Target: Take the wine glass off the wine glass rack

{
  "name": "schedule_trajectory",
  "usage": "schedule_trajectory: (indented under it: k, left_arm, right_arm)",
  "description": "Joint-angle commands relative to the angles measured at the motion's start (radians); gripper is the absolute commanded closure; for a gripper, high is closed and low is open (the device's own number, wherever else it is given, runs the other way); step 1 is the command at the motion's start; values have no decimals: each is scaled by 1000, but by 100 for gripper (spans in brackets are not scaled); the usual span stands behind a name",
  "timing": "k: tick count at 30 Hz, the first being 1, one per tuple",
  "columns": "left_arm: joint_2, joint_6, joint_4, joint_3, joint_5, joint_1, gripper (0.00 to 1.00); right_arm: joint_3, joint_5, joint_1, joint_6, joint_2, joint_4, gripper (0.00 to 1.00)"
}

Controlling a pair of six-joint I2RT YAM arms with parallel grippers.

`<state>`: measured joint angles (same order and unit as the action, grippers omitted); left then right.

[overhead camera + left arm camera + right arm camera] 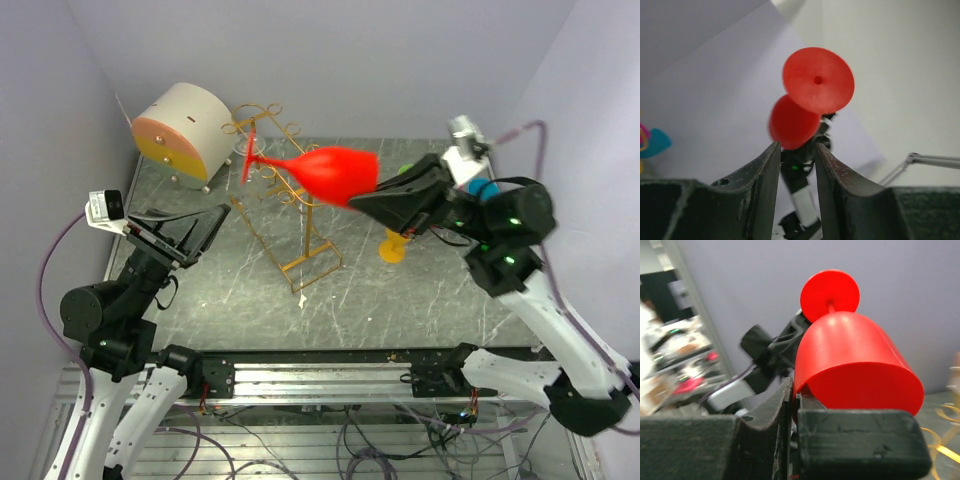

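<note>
The red wine glass (330, 172) lies sideways in the air, its round foot (248, 158) pointing left over the top of the gold wire wine glass rack (290, 230). I cannot tell whether the foot touches the rack. My right gripper (360, 200) is shut on the rim of the bowl (855, 360), one finger inside and one outside. My left gripper (215, 222) stands open and empty to the left of the rack. In the left wrist view the wine glass foot (818, 80) faces me above the left gripper (796, 150), apart from it.
A round white-and-orange drawer box (180, 130) stands at the back left next to the rack. A yellow object (393, 245) sits on the table under my right arm. Walls close in on the left, back and right.
</note>
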<state>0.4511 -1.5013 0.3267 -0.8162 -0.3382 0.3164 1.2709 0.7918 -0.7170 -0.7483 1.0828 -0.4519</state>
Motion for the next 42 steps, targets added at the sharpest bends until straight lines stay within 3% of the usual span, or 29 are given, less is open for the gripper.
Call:
schedule_trajectory:
  k: [1,6,9,12,14,20,27,31,35,39,42]
  left_arm:
    - [-1,211,-326,-107,72,4,56]
    - [94,439,-704,-274,218,4,56]
    - [159,538,-827,-353,288,3,57]
    - [221,610,-911,-408,331,4,58]
    - [262,660,-961,-453,359,4,58]
    - [345,746,-1046,-500,425,4,59]
    - [420,820,-1132,-563,466,4,60]
    - [425,839,-1145,-574,475,3,60]
    - [409,845,-1148,-571,492,4,60]
    - [398,847,-1150,-565,492,4,60]
    - [395,842,-1141,-551,482,4,60]
  right_arm:
    - [92,-477,4,360,-180,574,100]
    - [205,-1034,5,429,-235,992,100]
    - [260,-1328,5,415,-218,1214,100]
    - [338,-1523,4,344,-166,1454,100]
    - [379,-1569,5,292,-128,1602,100]
    - [428,-1475,5,206,-54,1822,100]
    - [334,-1519,37,233,-21,1831,100]
    - [230,-1468,73,275,41,1773,100]
    - [146,-1293,215,402,32,1626,100]
    - [143,-1214,312,422,67,1592,100]
    - [115,-1070,404,457,92,1522,100]
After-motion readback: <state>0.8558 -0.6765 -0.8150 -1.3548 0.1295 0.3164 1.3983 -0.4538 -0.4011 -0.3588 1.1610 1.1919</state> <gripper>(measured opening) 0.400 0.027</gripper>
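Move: My right hand holds the red wine glass by its rim; the bare spot it goes to is about 21 cm ahead, 28 cm right and 53 cm below. The orange glass stands 12 cm left of that spot, the pink one 11 cm beyond it, the blue one 9 cm farther out and 9 cm right. For my empty left hand, the clear glass hangs roughly 34 cm straight ahead, 27 cm lower; the rack's middle is 28 cm ahead, 8 cm right. I sweep the red glass right and forward in my right hand, rising slightly first, then bring it down towards the free spot beside the orange glass: nearly 30 cm down, 26 cm right, 13 cm forward. Its fingers swing clockwise from pointing left to forward-and-down, still pinching the rim. My left hand, fingers staying partly open, sinks 14 cm and goes 12 cm forward and a little left towards the clear glass, tipping and rolling. ##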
